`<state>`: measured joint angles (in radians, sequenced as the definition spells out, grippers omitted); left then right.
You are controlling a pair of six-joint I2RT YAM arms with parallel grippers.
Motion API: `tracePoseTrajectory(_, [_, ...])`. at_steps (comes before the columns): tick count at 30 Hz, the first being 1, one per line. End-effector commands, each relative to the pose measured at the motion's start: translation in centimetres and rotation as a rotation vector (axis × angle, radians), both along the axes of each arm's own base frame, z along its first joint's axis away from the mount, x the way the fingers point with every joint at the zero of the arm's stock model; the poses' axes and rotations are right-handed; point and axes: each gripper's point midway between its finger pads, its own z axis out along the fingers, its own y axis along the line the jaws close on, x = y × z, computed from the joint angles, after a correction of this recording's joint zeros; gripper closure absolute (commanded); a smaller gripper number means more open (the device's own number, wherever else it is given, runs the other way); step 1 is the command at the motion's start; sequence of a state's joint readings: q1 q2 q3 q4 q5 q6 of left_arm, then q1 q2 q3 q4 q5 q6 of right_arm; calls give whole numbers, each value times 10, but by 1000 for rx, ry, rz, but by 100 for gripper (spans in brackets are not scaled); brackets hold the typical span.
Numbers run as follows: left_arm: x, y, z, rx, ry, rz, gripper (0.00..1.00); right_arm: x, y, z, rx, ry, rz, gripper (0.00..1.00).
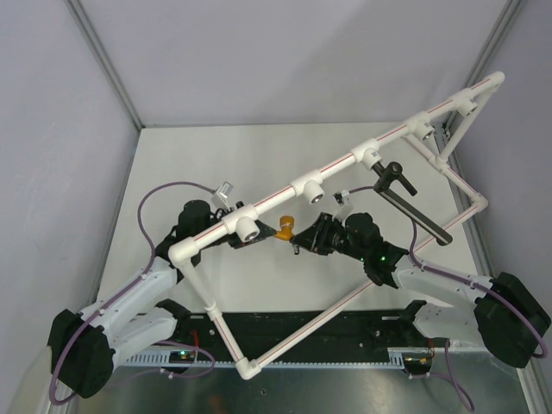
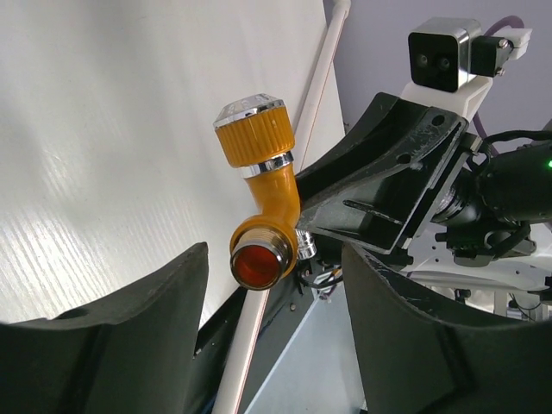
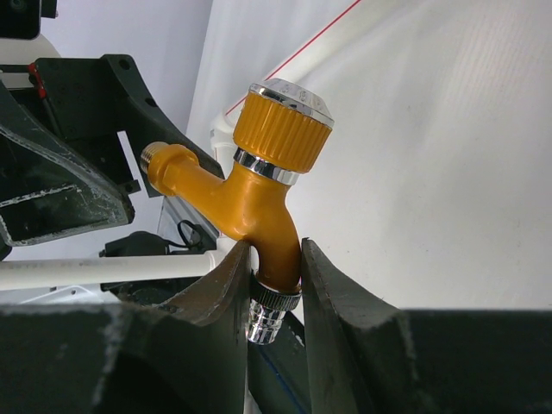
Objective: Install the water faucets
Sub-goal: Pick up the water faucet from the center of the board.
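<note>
The orange-brass tap (image 3: 259, 203) with a shiny round knob hangs above the table, and my right gripper (image 3: 274, 263) is shut on its spout just above the chrome nozzle. In the top view the tap (image 1: 285, 228) sits just below the white pipe frame (image 1: 332, 172), at the tip of my right gripper (image 1: 302, 235). My left gripper (image 2: 276, 297) stands open with its fingers (image 2: 129, 345) wide apart. The tap's threaded inlet (image 2: 259, 263) faces it just beyond the fingertips, touching neither. The black long-armed tap (image 1: 405, 194) hangs from a socket on the frame's top pipe.
The pipe frame slants across the table, with round sockets (image 1: 248, 227) along its top pipe and a lower pipe (image 2: 259, 345) running under the right arm. The right arm's camera housing (image 2: 444, 56) stands close opposite the left gripper. Grey walls enclose the table.
</note>
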<state>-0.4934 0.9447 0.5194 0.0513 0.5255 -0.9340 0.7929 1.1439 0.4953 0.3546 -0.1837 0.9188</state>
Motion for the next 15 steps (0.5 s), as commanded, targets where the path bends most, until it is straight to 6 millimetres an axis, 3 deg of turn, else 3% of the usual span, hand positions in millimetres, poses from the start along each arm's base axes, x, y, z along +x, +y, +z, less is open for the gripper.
tracePoseTrajectory(1, [3, -6, 16, -20, -61, -20, 32, 0, 0, 19, 31, -62, 2, 100])
tracePoseTrajectory(4, [3, -6, 16, -20, -58, -16, 35, -1, 0, 19, 33, -63, 9, 100])
tracePoseTrajectory(15, [3, -7, 17, -23, -55, -22, 60, -1, 3, 18, 38, -55, 12, 100])
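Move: The water faucet, already held by its spout in the right fingers, has its middle about 3 cm to the left hand's right and 1 cm ahead, level with it, its threaded inlet end between the open left fingertips. A pipe socket of the white frame hangs some 6 cm to the left hand's left, roughly 10 cm above. The next socket is about 8 cm right and 9 cm ahead, equally high. The faucet's middle is about 2 cm left, 1 cm ahead and 2 cm above the right hand. The faucet's threaded inlet end is closed in on from both sides as the left fingers, standing in place around it, narrow from about two thirds open to somewhat under half. The right hand keeps its pinch on the spout and holds the faucet there, rising barely half a centimetre. Neither wrist turns noticeably. ##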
